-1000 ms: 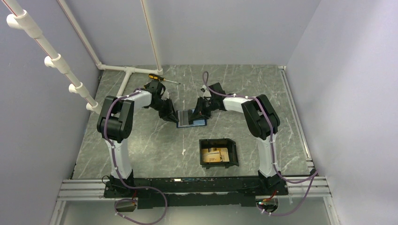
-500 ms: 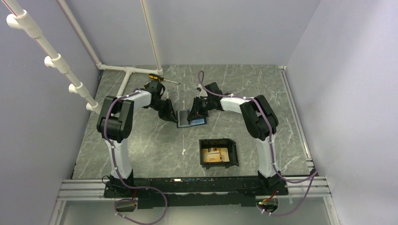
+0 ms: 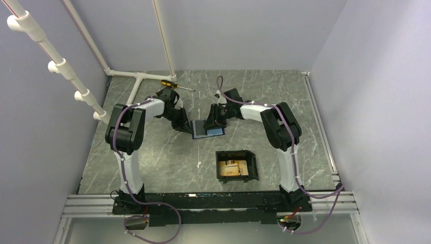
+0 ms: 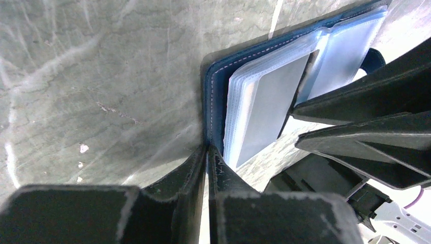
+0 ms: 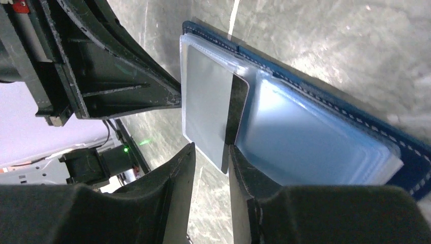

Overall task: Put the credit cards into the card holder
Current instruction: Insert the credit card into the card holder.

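Note:
A shallow black tray lies near the front of the table with orange-gold credit cards (image 3: 234,168) inside it. Behind it the card holder, a dark blue wallet (image 3: 212,130), lies open, its clear sleeves (image 5: 305,137) showing. My left gripper (image 3: 186,127) (image 4: 207,148) is shut on the edge of the wallet's blue cover (image 4: 216,96). My right gripper (image 3: 210,123) (image 5: 210,147) is open at the wallet's other side. The corner of a grey sleeve page (image 5: 206,109) hangs between its fingers, close to the right fingertip (image 5: 239,160).
A screwdriver with a yellow and black handle (image 3: 170,84) lies at the back of the table, behind the left arm. A white pipe frame (image 3: 134,89) stands at the back left. Walls close in the table on three sides.
The right jaws have spread apart around the sleeve page. The left jaws have closed further at the wallet's edge. The tray and its cards have not moved.

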Controlling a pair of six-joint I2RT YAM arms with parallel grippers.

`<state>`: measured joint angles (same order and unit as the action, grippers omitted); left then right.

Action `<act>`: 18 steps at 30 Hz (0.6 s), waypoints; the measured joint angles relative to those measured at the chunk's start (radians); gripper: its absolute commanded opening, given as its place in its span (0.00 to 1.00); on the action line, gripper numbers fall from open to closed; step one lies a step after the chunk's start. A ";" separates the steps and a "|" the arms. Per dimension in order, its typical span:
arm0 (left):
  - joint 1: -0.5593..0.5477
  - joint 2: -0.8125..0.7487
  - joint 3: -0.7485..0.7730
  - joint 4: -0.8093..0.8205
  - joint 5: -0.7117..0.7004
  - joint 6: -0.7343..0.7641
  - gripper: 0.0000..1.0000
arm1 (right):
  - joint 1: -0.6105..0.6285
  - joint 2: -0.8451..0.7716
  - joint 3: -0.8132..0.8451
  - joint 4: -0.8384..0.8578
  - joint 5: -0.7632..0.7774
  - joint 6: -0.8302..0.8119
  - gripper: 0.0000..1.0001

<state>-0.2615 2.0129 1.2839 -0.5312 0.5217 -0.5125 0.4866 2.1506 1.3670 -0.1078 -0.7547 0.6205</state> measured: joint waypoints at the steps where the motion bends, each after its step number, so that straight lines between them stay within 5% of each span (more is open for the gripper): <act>1: 0.000 0.000 0.000 0.000 0.000 0.000 0.13 | 0.003 0.006 0.008 0.000 -0.002 -0.001 0.33; 10: 0.000 0.014 0.028 -0.039 -0.007 0.018 0.15 | 0.041 0.053 0.122 -0.067 0.055 -0.098 0.41; 18: -0.004 -0.035 0.023 -0.090 -0.068 0.058 0.54 | 0.058 -0.141 0.101 -0.377 0.349 -0.204 0.72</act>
<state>-0.2653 1.9781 1.3067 -0.6216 0.4538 -0.4545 0.5442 2.0098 1.4685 -0.4850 -0.4057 0.4168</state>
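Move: The credit card sits in the card holder's left pocket, its black edge still showing; its middle is about 3 cm left of the right hand, 1 cm ahead and 2 cm lower. The holder's middle lies roughly under that hand, also 2 cm down; the black box is some 16 cm back and 10 cm right of it. From the left hand, at the holder's near left corner, the holder's middle is about 6 cm right and 2 cm ahead, the card 3 cm right and 2 cm ahead, both level. The card's exposed edge is pushed leftward into its pocket by the right fingertips, about 2 cm left and slightly forward, while the left fingers keep pinching the holder's left edge. The right hand then draws back about 5 cm to the right, rising 2 cm near the end, opening wider as its fingers tip about 20 degrees more downward; the left hand opens, lets go and eases about 1 cm left and up. ##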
